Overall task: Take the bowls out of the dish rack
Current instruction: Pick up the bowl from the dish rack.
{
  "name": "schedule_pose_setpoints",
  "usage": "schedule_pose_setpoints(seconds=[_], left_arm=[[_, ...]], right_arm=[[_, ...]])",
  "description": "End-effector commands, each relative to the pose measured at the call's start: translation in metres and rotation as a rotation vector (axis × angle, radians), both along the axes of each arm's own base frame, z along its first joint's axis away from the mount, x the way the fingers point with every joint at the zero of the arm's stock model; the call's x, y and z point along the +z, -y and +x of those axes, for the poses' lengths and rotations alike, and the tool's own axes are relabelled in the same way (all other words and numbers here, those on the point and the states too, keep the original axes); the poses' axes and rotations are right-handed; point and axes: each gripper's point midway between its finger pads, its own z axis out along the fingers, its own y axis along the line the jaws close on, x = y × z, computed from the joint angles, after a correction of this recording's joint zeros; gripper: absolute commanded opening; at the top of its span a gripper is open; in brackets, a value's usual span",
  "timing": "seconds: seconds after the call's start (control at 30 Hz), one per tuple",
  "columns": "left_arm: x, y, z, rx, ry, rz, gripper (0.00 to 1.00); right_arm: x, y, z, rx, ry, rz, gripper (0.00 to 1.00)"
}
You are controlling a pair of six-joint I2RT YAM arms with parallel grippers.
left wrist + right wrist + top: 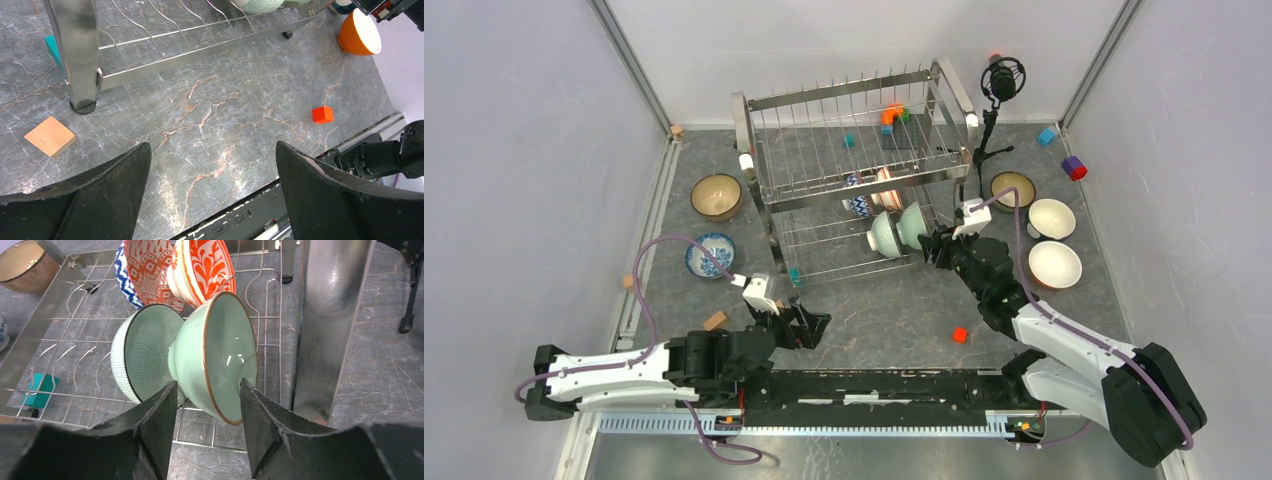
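The dish rack (844,100) stands at the back of the table. On its lower tier a pale green bowl (220,355) stands on edge to the right of a ribbed green bowl (145,352). Two red-and-white and blue patterned bowls (202,267) stand behind them. My right gripper (207,390) straddles the pale green bowl's lower rim, one finger on its outer wall and one inside, half open around it while it rests in the rack. My left gripper (212,155) hovers open over bare table near the rack's front leg (77,50), holding nothing.
Bowls on the table: a brown one (717,196) and a blue-and-white one (710,254) at the left, two white ones (1051,218) and a brown one (1013,188) at the right. A microphone tripod (996,110) stands by the rack. A red block (322,114) and a wooden block (50,136) lie in front.
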Motion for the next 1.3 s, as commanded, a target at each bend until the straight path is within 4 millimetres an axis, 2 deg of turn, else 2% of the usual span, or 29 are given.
schedule_pose_setpoints(seconds=[0.0, 0.1, 0.3, 0.4, 0.63, 0.83, 1.27], left_arm=[[0.009, 0.0, 0.005, 0.024, 0.027, -0.021, 0.99], [0.009, -0.001, 0.006, 0.027, 0.035, -0.018, 0.99], [0.009, 0.002, 0.006, 0.022, 0.03, -0.029, 0.99], [0.008, 0.003, 0.005, 0.019, 0.022, -0.031, 0.99], [0.008, 0.005, 0.004, 0.013, 0.021, -0.042, 0.99], [0.008, 0.005, 0.004, 0.011, 0.023, -0.044, 0.99], [0.008, 0.004, 0.004, 0.011, 0.021, -0.049, 0.99]], right_arm=[[0.025, -0.007, 0.0, 0.031, 0.072, 0.071, 0.56], [0.026, -0.007, 0.004, 0.034, 0.062, 0.025, 0.57], [0.009, -0.006, 0.014, 0.015, -0.003, -0.026, 0.55], [0.007, -0.009, 0.017, 0.03, -0.01, -0.017, 0.54], [-0.003, -0.028, 0.016, 0.112, -0.047, 0.013, 0.41], [-0.009, -0.034, 0.014, 0.148, -0.07, 0.028, 0.31], [0.011, -0.039, 0.009, 0.19, -0.031, 0.114, 0.03]])
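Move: The green bowl with the brown rim stands on edge in the rack's lower tier; its middle is about 6 cm ahead of the right hand, 4 cm left and 2 cm lower. The textured bowl leans some 6 cm left of it and level with it; the orange patterned bowl is 8 cm beyond it and 5 cm to its left. From the left hand, the green bowl lies about 23 cm ahead and 20 cm right, at similar height. Ease the right gripper forward and down by 1 to 2 cm so its half-open fingers straddle the near rim of the green bowl. Then swing left about 3 cm, turning some 8 degrees counter-clockwise and closing until the fingers pinch the rim, while the hand comes back up a little, under 1 cm. ##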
